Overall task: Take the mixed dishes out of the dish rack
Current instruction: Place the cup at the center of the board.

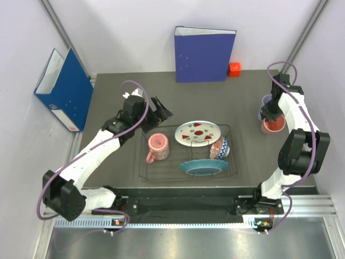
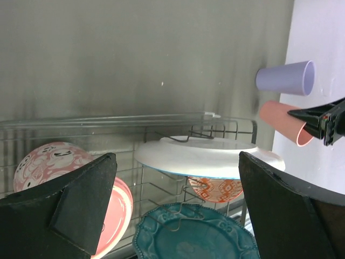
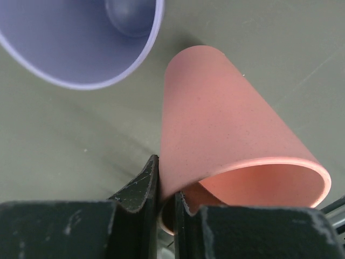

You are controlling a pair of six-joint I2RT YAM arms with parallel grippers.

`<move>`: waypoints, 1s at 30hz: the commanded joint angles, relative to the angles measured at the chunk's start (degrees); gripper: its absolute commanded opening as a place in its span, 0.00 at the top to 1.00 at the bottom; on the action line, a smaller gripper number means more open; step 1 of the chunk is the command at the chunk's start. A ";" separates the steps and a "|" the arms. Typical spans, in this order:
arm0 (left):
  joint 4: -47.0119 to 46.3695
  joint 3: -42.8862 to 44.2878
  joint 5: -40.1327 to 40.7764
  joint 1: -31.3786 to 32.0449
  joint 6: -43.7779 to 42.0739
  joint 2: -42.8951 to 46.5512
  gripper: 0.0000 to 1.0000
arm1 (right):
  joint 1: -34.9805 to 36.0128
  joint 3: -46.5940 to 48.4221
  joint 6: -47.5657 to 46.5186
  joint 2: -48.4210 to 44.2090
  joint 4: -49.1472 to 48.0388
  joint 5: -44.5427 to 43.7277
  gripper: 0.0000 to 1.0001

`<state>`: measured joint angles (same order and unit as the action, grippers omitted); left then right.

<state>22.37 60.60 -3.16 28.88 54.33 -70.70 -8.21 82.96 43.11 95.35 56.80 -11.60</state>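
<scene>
The dish rack (image 1: 144, 171) holds a patterned pink cup (image 1: 158, 147), a white plate with red watermelon marks (image 1: 198, 133), a teal plate (image 1: 204, 168) and a small red-and-blue bowl (image 1: 219, 147). My left gripper (image 1: 160, 113) hangs open just behind the rack's far left corner, holding nothing. In its wrist view the white plate (image 2: 210, 156), teal plate (image 2: 197, 234) and pink cup (image 2: 48, 162) lie ahead of the wide-apart fingers (image 2: 81, 205). At the far right my right gripper (image 3: 166, 199) is shut on the rim of a plain pink cup (image 3: 226, 140), tilted over the table beside the lavender cup (image 3: 81, 38).
A blue binder (image 1: 204, 54) stands at the back with a small red cube (image 1: 234, 69) beside it. Another blue binder (image 1: 64, 89) leans at the back left. White walls close in the dark table (image 1: 118, 172) on three sides.
</scene>
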 commanded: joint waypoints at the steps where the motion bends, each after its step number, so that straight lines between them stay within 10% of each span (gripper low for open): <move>1: 0.04 -0.39 -1.24 0.12 0.34 -0.41 0.01 | -1.11 2.22 0.31 0.80 -1.25 -1.77 1.00; 12: -0.49 -1.45 -2.29 0.29 0.34 -1.81 0.01 | -1.11 -4.03 -1.10 0.72 -8.01 2.54 0.71; 30: -0.66 0.40 -0.36 0.82 -1.77 -2.08 0.01 | -0.93 10.02 -1.98 -5.87 -3.71 4.56 0.57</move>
<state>22.81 59.44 -4.62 29.47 53.80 -72.71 -8.51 87.09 41.63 94.65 51.03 -7.77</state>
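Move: The right hand grips the peach cup by its rim, tilted. The cup's spot on the board is about 12 cm below this hand, some 2 cm right and 1 cm back. The purple cup stands 7 cm ahead of the hand, 2 cm right and 7 cm lower. The blue-and-orange bowl in the rack lies about 16 cm left, 8 cm back and 7 cm below. From the left hand, that spot is roughly 42 cm right, 4 cm ahead and 20 cm down. Pinched by its rim, the peach cup is eased down some 2.5 cm by the right hand to stand on the board; the fingers part to a bit under half open and let go. The hand then climbs about 6 cm and edges 3 cm forward, off the rim, fingers tipping up some 10 degrees. Over the rack, the open left hand sinks about 2 cm. ##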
